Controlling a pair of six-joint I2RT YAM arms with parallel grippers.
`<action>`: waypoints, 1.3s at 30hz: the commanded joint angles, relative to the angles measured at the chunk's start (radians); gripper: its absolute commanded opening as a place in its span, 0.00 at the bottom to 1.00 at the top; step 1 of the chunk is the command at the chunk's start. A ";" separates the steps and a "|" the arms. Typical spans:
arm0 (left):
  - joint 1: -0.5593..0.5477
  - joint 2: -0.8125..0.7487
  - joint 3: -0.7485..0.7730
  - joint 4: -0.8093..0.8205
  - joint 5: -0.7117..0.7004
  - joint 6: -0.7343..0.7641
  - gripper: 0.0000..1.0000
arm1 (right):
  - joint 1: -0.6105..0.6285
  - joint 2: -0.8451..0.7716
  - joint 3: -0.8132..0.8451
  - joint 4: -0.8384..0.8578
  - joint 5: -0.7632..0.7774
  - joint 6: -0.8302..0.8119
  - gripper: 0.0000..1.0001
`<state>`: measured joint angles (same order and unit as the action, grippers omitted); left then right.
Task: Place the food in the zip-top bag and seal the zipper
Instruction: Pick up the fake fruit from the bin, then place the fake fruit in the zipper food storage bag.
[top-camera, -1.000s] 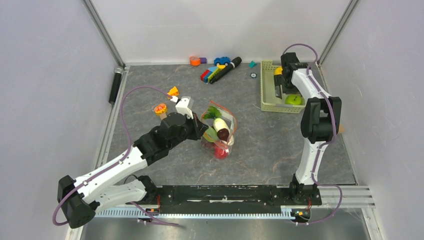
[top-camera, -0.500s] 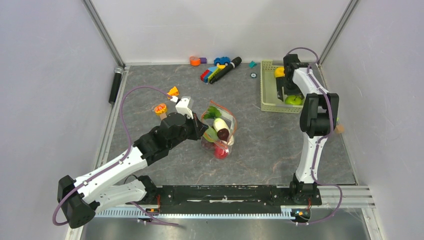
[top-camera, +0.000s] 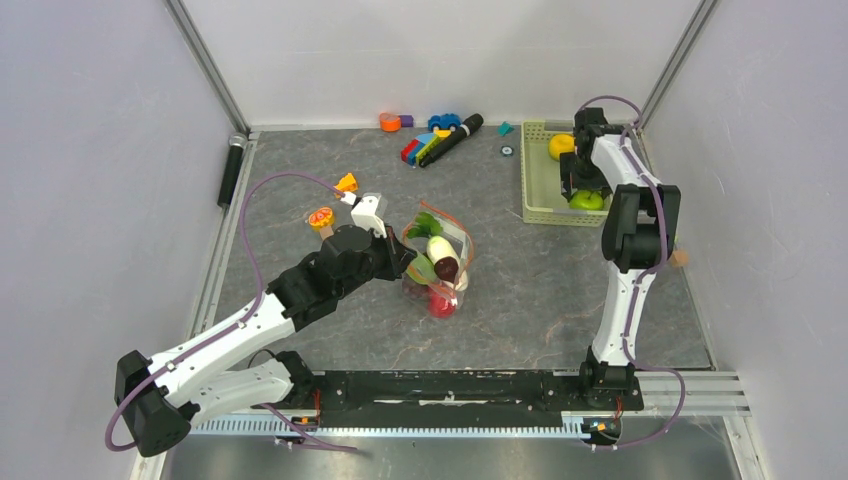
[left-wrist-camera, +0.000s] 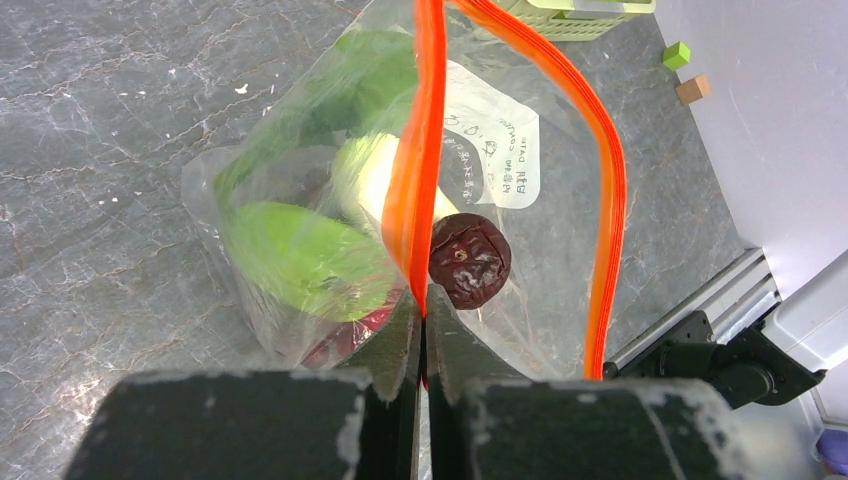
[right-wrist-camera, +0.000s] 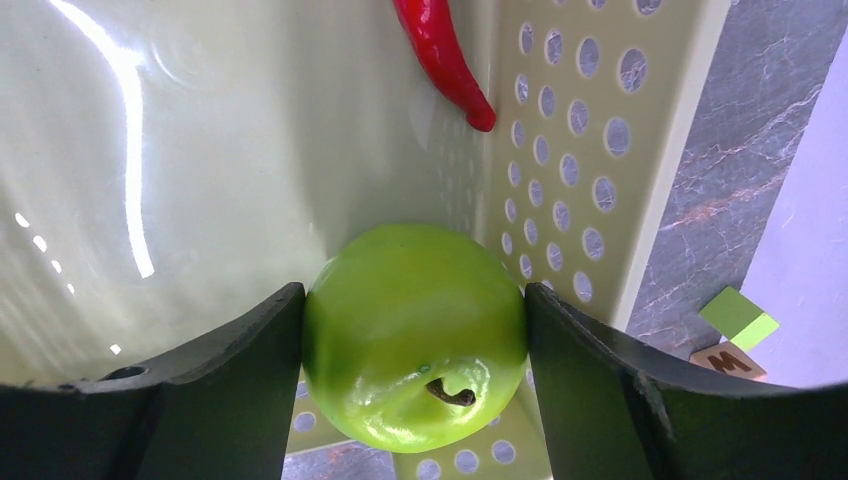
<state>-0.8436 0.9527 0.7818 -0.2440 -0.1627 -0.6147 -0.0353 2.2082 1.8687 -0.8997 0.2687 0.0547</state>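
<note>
The clear zip-top bag (top-camera: 448, 258) stands mid-table with its mouth held open. Inside it show a dark red fruit (left-wrist-camera: 470, 260), green food (left-wrist-camera: 300, 255) and a white radish (left-wrist-camera: 362, 172). My left gripper (left-wrist-camera: 424, 315) is shut on one side of the red-orange zipper (left-wrist-camera: 420, 180); the other side (left-wrist-camera: 605, 220) arcs free. In the pale green basket (top-camera: 535, 190) at the back right, my right gripper (right-wrist-camera: 415, 295) is shut on a green apple (right-wrist-camera: 415, 335), both fingers touching its sides. A red chili (right-wrist-camera: 440, 55) and a yellow fruit (top-camera: 561, 146) also lie in the basket.
Coloured toy blocks (top-camera: 428, 146) and a black marker (top-camera: 458, 134) lie along the back edge. An orange-slice toy (top-camera: 321, 217) stands left of the bag. A green cube (right-wrist-camera: 738, 315) and a wooden block (top-camera: 680, 258) sit by the right wall.
My right gripper has shifted slightly right at the near end of the basket, by the green apple, its fingers closing in on it. The left arm and the bag have not moved.
</note>
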 joint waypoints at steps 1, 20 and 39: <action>-0.002 -0.002 -0.001 0.040 0.000 0.027 0.03 | -0.004 -0.096 -0.036 0.054 -0.077 -0.006 0.47; -0.001 -0.001 -0.001 0.046 0.009 0.029 0.03 | 0.205 -0.821 -0.641 0.773 -0.644 -0.087 0.35; -0.002 0.001 0.000 0.045 0.011 0.032 0.03 | 0.624 -0.967 -0.700 0.704 -1.082 -0.447 0.38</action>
<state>-0.8440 0.9558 0.7792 -0.2325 -0.1547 -0.6147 0.5304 1.2732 1.1625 -0.1226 -0.8059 -0.1928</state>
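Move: Some 33 cm to the left of the right hand, 18 cm back towards the bases and 10 cm higher is the bag's open mouth; the hand already grips the green apple in the bin. Inside the bag the dark fruit sits about 7 cm below the mouth. Still in the bin are the red pepper, about 9 cm ahead and 2 cm right of the right hand, and the yellow fruit, 13 cm ahead and 3 cm left, both slightly lower. From the left hand the mouth is about 5 cm ahead, 6 cm right and 4 cm down. Lifting the green apple out of the bin, the right hand first rises, then sweeps left and back in one arc to the bag's mouth, roughly 36 cm left, 25 cm up and 20 cm back in all. On the way its wrist swings the fingers from pointing down to nearly level and pointing left, their grip on the apple unchanged. The left hand stays put, still pinching the bag's rim. ##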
